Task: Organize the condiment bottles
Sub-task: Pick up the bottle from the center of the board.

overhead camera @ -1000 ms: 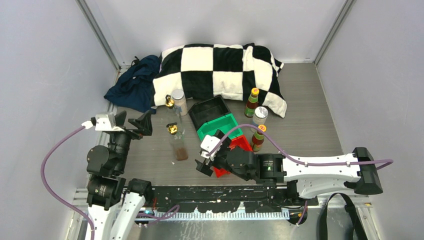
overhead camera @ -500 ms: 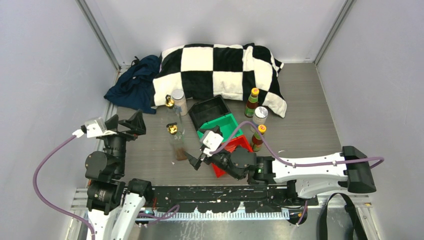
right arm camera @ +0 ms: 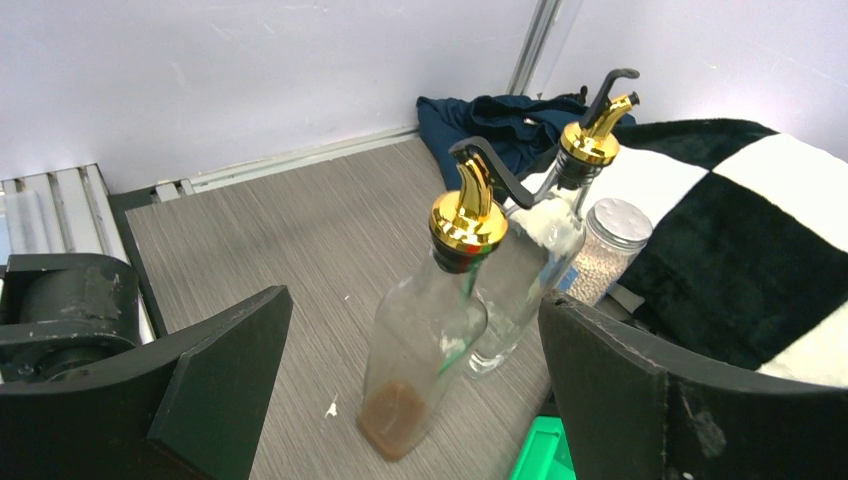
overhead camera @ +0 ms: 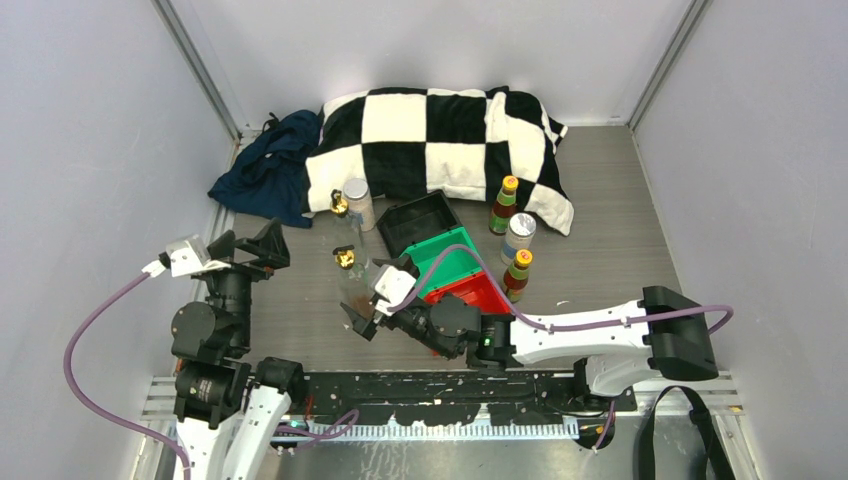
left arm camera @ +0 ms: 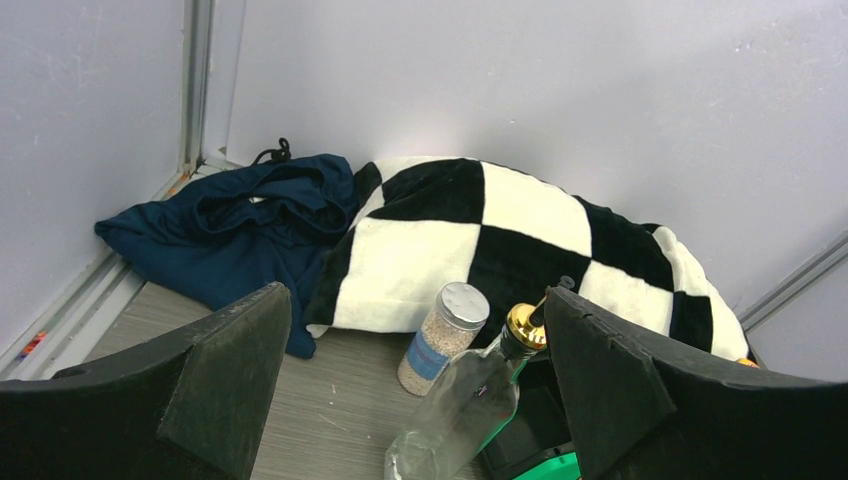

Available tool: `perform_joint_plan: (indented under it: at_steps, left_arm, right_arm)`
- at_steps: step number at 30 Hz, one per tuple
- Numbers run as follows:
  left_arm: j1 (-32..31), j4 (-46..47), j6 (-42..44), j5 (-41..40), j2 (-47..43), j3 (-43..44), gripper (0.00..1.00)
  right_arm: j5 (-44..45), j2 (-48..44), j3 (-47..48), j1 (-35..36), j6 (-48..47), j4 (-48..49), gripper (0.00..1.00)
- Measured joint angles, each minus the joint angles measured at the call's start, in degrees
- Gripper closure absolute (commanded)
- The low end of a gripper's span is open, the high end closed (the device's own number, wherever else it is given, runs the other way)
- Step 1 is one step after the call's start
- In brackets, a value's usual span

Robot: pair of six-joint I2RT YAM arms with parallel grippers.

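Note:
Two tall clear glass bottles with gold pourers stand left of the bins. The near bottle (overhead camera: 358,290) (right arm camera: 425,340) has brown residue at its bottom. The far bottle (overhead camera: 349,232) (right arm camera: 530,250) (left arm camera: 470,400) is empty. My right gripper (overhead camera: 372,297) (right arm camera: 415,300) is open, with the near bottle in front of it between the fingers, untouched. My left gripper (overhead camera: 248,245) (left arm camera: 415,330) is open and empty, well left of the bottles. One silver-lidded shaker jar (overhead camera: 358,203) (left arm camera: 445,340) stands by the pillow. Another shaker jar (overhead camera: 519,235) stands between two yellow-capped sauce bottles (overhead camera: 504,205) (overhead camera: 517,275).
A black bin (overhead camera: 420,222), a green bin (overhead camera: 450,258) and a red bin (overhead camera: 482,292) sit in a diagonal row mid-table. A checkered pillow (overhead camera: 440,140) and a navy garment (overhead camera: 265,170) lie at the back. White walls close in left, right and back.
My right arm has swung left from over the red bin to the near tall bottle, jaws still open. My left gripper shifted slightly left and back, then held.

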Motion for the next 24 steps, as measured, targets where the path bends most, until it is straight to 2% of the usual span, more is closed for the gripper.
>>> perform_joint_plan:
  at_steps: [7,24]
  left_arm:
    - [-0.02,0.00,-0.09,-0.33,-0.04,-0.92,0.02]
    - [-0.02,0.70,-0.17,-0.31,-0.17,-0.92,0.03]
  right_arm:
    - [-1.25,1.79,1.66,-1.11,-0.20,0.46,0.01]
    - [-9.11,6.38,6.43,-9.57,2.40,-1.73,0.01]
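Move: The glass bottle with brown sauce stands about 5 cm ahead and 5 cm left of the right hand, its middle some 6 cm below it. The clear glass bottle is about 13 cm ahead and 6 cm left, the seed jar roughly 20 cm ahead and 5 cm left; the green compartment lies some 13 cm ahead and 8 cm right. From the left hand the brown-sauce bottle is about 2 cm back, 10 cm right and 13 cm lower. The right hand, jaws wide open and fingers still pointing level to the left and somewhat forward, sweeps about 5.5 cm forward with a smaller shift of some 2 cm to the left, drawing roughly level with the neck of the brown-sauce bottle. It rises barely half a centimetre on the way and sinks back at the end as it begins to edge left towards that bottle, keeping its tilt, closing on nothing and still short of a grasp. ##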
